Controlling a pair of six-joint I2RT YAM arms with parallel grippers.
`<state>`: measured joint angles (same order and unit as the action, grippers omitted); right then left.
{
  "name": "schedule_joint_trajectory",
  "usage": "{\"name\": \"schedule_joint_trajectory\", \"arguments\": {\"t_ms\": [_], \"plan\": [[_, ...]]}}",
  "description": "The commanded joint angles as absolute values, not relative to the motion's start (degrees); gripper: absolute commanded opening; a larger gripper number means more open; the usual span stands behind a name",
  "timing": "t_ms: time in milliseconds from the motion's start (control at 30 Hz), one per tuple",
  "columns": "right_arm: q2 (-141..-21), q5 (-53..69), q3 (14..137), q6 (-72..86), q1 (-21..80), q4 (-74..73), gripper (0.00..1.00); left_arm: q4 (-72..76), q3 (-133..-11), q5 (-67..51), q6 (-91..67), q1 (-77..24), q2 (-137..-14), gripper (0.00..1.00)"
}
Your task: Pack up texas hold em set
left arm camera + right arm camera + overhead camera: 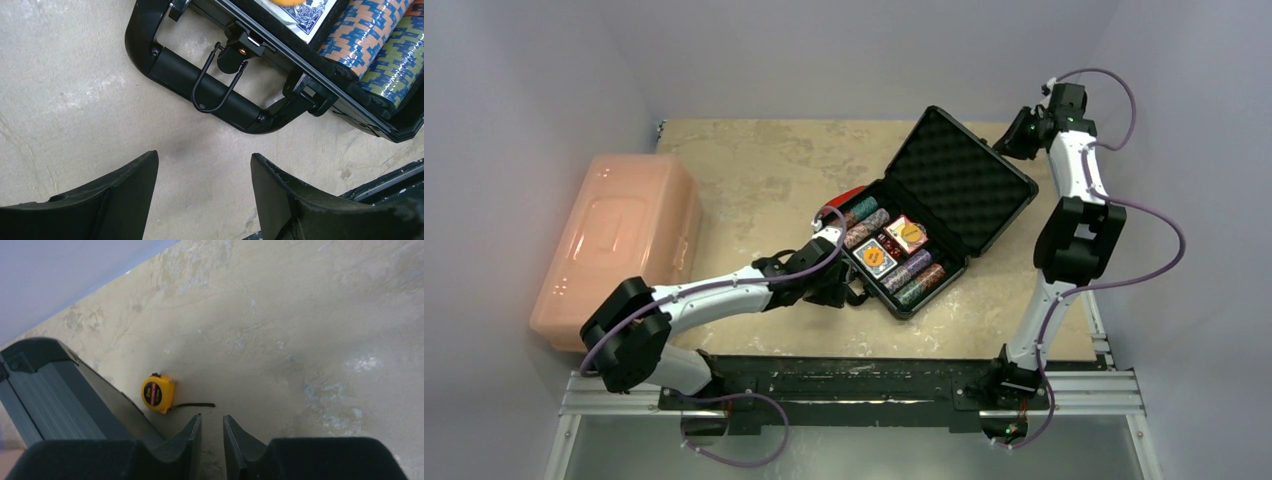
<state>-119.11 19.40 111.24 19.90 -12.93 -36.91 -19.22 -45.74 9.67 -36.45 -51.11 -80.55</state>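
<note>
The black case of the texas hold em set (902,262) lies open mid-table, its egg-crate foam lid (964,178) tilted back to the right. Chip rolls (911,268) and two card decks (891,245) fill the base. My left gripper (836,292) hovers just in front of the case's handle (205,85); in the left wrist view it (205,167) is open over bare table, and a wire latch loop (216,80) hangs over the handle. My right gripper (1012,135) is behind the lid's far corner; in the right wrist view it (211,421) shows only a narrow gap, holding nothing.
A large pink bin (619,245) stands at the table's left edge. A yellow tape measure (158,394) lies on the table behind the lid's outer shell (60,390). Something red (850,192) peeks out behind the case. Walls close in at back and sides.
</note>
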Motion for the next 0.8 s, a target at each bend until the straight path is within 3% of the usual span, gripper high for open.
{"name": "schedule_joint_trajectory", "arguments": {"t_ms": [0,767], "plan": [[-117.6,23.6,111.3,16.3,-10.9,-39.2,0.26,-14.3,-44.4,8.5,-38.6,-50.9,-82.0,0.67],[-114.9,25.0,107.0,13.8,-1.1,-40.7,0.24,-1.1,-39.1,6.9,-40.5,-50.9,-87.8,0.66]]}}
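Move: The right hand has the leaning lid's free edge about 4 cm to its left, roughly level in height and reach. The red card deck lies some 22 cm left, 18 cm back and 13 cm below. For the left hand, the case handle is about 4 cm ahead, 4 cm right and 4 cm below; the blue card deck is some 10 cm ahead, 10 cm right and 3 cm below. Right fingers sweep about 7 cm left, rising, pushing the lid; open left hand sinks 3 cm towards the handle. ##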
